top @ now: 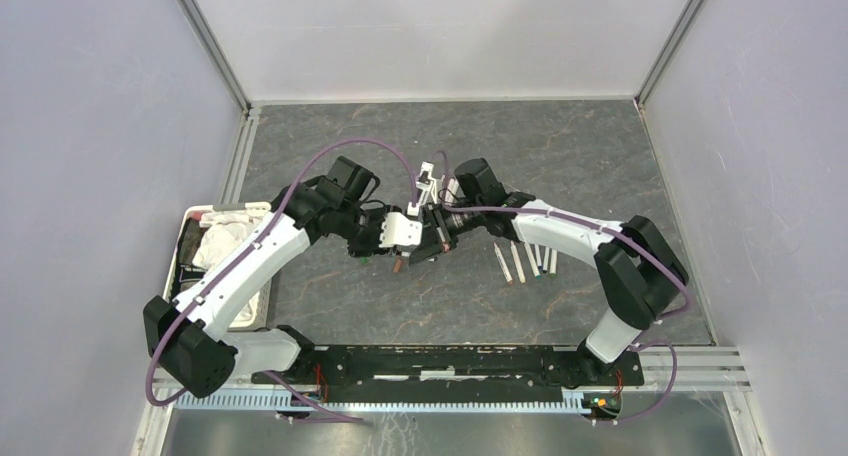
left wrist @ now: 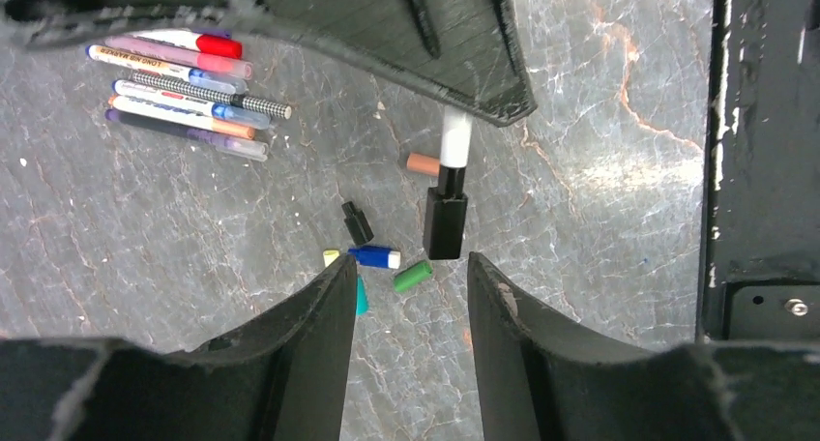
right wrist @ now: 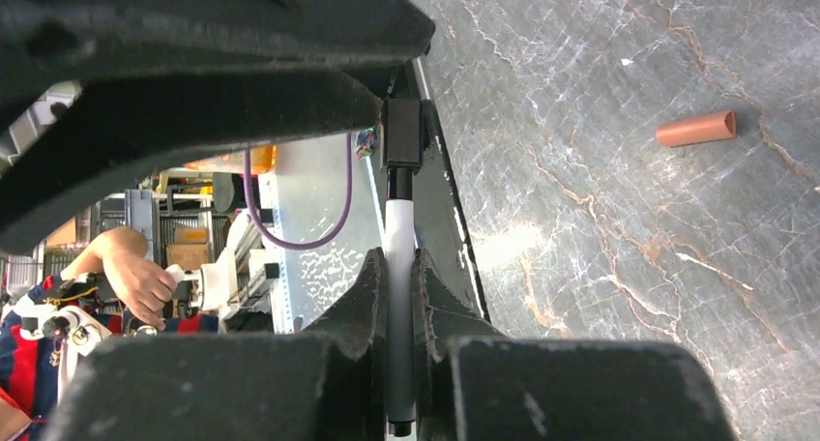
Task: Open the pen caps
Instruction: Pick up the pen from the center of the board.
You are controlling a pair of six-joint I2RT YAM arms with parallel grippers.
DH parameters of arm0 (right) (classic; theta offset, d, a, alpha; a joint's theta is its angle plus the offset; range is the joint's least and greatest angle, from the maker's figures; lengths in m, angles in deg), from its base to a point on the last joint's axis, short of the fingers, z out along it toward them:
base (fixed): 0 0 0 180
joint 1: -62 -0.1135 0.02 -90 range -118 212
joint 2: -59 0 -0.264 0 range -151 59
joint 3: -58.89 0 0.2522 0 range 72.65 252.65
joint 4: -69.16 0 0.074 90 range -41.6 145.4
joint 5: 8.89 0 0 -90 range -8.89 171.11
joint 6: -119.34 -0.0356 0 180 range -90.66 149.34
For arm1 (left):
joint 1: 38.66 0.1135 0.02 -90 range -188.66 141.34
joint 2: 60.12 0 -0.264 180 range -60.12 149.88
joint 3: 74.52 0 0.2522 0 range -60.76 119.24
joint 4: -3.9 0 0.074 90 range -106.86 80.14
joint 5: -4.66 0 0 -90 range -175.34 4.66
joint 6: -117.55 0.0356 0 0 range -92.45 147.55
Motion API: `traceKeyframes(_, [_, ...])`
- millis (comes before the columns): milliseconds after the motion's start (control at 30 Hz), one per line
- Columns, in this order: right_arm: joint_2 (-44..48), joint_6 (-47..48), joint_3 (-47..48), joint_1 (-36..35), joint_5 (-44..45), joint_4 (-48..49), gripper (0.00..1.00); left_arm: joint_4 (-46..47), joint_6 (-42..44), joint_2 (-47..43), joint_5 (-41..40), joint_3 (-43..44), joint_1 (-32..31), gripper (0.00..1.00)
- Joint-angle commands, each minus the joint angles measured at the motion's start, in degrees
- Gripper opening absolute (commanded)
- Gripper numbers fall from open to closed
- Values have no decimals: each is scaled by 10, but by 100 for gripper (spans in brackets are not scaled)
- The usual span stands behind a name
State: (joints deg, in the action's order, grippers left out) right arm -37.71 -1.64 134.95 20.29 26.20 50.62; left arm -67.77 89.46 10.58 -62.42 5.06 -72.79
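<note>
My right gripper (right wrist: 398, 262) is shut on the white barrel of a pen (right wrist: 399, 223), which carries a black cap (right wrist: 402, 132) at its far end. In the left wrist view that pen (left wrist: 454, 136) hangs over the table, and its black cap (left wrist: 446, 223) ends just above my left gripper (left wrist: 411, 262). The left jaws stand open and empty, apart from the cap. Both grippers meet mid-table, the left gripper (top: 420, 244) beside the right gripper (top: 445, 228). Loose pen caps lie below: brown (left wrist: 423, 163), black (left wrist: 357, 222), blue (left wrist: 375, 257), green (left wrist: 413, 275), yellow (left wrist: 331, 256), teal (left wrist: 361, 296).
A bundle of capped pens (left wrist: 184, 93) lies together on the marbled table. More pens (top: 525, 261) lie in a row at the right, and others (top: 432, 181) behind the grippers. A tray (top: 190, 276) holding white cloth stands at the left edge. The black base rail (left wrist: 764, 170) runs along the near side.
</note>
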Motion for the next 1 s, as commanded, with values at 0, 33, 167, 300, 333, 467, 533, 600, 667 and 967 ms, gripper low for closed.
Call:
traceKeyframes(0, [52, -25, -37, 3, -40, 121, 0, -22, -34, 10, 107, 35, 14, 53])
traceKeyframes(33, [56, -35, -45, 3, -42, 140, 0, -27, -34, 11, 120, 37, 14, 53])
traceKeyframes(167, [60, -48, -50, 3, -48, 162, 0, -33, -42, 8, 151, 40, 14, 53])
traceKeyframes(300, [62, -51, -47, 3, -51, 171, 0, -33, -42, 13, 142, 41, 14, 53])
traceKeyframes(333, [62, -52, -47, 3, -51, 171, 0, -33, -40, 13, 142, 40, 14, 53])
traceKeyframes(467, [62, -48, -48, 2, -47, 166, 0, -44, -26, 22, 143, 43, 14, 37])
traceKeyframes(533, [62, -37, -48, 4, -44, 151, 0, -49, -19, 24, 132, 42, 14, 24])
traceKeyframes(600, [60, -26, -46, 5, -41, 136, 0, -49, -9, 21, 120, 36, 14, 13])
traceKeyframes(667, [56, -22, -41, 4, -38, 127, 10, -50, 0, 15, 113, 30, 13, 6])
traceKeyframes(967, [7, -42, 11, -7, -35, 131, 43, -49, 8, 12, 104, 33, 12, 2])
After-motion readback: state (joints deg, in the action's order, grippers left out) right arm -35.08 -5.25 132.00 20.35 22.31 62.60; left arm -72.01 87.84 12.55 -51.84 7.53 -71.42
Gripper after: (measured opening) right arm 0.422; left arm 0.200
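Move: The black square-ended cap, on the pen the right gripper is gripping by its white barrel, lies about 2 cm back, 2 cm right and 2 cm below the open left fingers. On the table some 12 cm below that hand, the loose orange cap is about 2 cm back and 3 cm right, the green cap about 1 cm back and 4 cm left. From the right hand the black cap end is roughly 6 cm left, 1 cm back and 1 cm lower. Raise the right gripper about 3 cm with the pen still pinched, tilting it some 10 degrees so its left side comes up, while you bring the left gripper about 2.5 cm back and 2 cm right around the black cap end. Close the left fingers on the cap from both sides, then open the right fingers off the white barrel. ##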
